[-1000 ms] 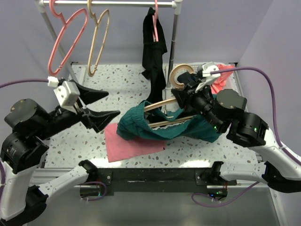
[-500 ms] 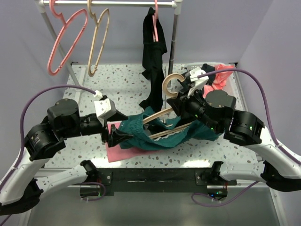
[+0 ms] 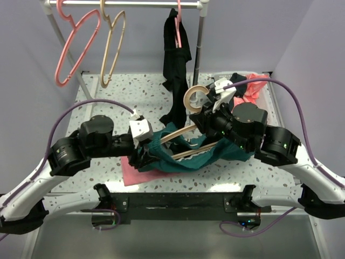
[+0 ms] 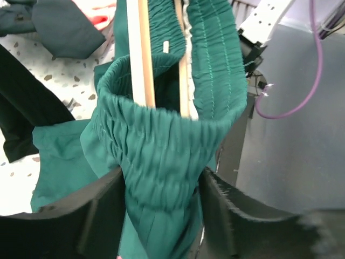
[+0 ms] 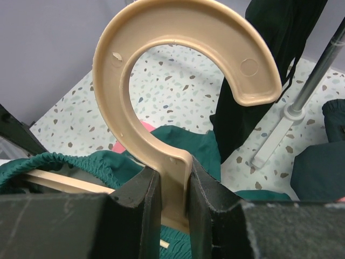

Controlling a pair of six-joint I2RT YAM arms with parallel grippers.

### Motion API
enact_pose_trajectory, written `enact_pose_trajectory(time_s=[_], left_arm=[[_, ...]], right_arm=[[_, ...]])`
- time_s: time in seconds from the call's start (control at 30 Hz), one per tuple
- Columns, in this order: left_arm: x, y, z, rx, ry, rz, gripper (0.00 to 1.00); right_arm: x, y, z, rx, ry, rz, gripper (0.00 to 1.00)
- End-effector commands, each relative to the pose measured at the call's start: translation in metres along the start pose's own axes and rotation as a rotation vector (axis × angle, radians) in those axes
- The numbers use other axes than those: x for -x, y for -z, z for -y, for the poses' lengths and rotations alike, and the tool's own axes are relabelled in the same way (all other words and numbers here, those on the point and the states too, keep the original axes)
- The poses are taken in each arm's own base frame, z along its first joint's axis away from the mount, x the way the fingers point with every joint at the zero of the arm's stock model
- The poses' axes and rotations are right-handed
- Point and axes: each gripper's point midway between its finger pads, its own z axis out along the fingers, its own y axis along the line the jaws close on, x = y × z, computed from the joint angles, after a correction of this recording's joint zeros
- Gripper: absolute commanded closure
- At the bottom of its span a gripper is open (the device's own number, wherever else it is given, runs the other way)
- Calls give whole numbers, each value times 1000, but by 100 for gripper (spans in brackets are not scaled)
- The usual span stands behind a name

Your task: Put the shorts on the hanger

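Observation:
The teal-green shorts (image 3: 180, 161) hang bunched over the lower bars of the tan hanger (image 3: 193, 97), just above the table's middle. My right gripper (image 3: 209, 116) is shut on the hanger's neck below the hook; the right wrist view shows the hanger (image 5: 178, 54) squeezed between both fingers of that gripper (image 5: 172, 189), with the shorts (image 5: 64, 162) below. My left gripper (image 3: 144, 156) is at the shorts' left end. In the left wrist view this gripper (image 4: 161, 181) pinches the gathered waistband of the shorts (image 4: 161, 135), which loops around the hanger's bars (image 4: 141, 54).
A flat pink cloth (image 3: 135, 174) lies under the shorts' left end. The rack's rail (image 3: 140, 3) at the back carries pink hangers (image 3: 75, 43), another tan hanger (image 3: 110, 48) and a long black garment (image 3: 177, 59). Red-pink fabric (image 3: 254, 89) lies at the back right.
My left arm has swung right and down to the shorts' left end, and its jaws have narrowed onto the waistband. The right gripper has shifted the hanger slightly left.

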Motion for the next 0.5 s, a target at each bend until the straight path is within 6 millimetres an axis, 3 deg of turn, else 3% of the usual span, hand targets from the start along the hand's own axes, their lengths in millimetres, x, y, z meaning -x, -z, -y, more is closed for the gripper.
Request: enact_pose_trajectory(time_s=[0.0,0.1,0.13,0.2,0.23,0.3,0.37,0.47], left_arm=[[3,-14,-10,35,-20,8,48],[-4,-25,-13,37,-8,-5,70],[1,-26,-14,39,-10,24,85],[-2,-29,-18,66,22,40,100],[6,-26,-22,95,28,91,100],[-1,-28,-21,97,72,117,100],[7,-21,-19,100,93,203,100],[-7,-22,-17,93,150,212,100]], right_arm=[[29,2,-16,65,-68,94,100],[29,0,-17,69,-68,97,100],[29,-1,-18,71,-65,100,100],[27,-3,-17,66,-58,95,100],[26,-4,-17,62,-56,95,100],[21,-6,-14,47,-49,87,100],[21,-6,-11,36,-50,94,100],[16,-8,-8,20,-42,96,87]])
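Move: Right between the left hand's half-open fingers is the near end of the shorts' waistband, some 2 cm to its right and 1 cm below. The hanger's left shoulder, already inside the waistband, is about 3 cm right and 3 cm ahead; the hook is roughly 11 cm right, 12 cm ahead and 8 cm higher. From the right hand, gripping the hanger's neck, that waistband end is about 11 cm left, 8 cm back and 8 cm below. Closing on the bunched end of the waistband, the left fingers pinch the cloth while the hand sinks about 3.5 cm, easing some 2 cm forward and 1 cm right, and turns slightly counter-clockwise. The right hand keeps its grip on the hanger's neck and lowers it about 2 cm. ##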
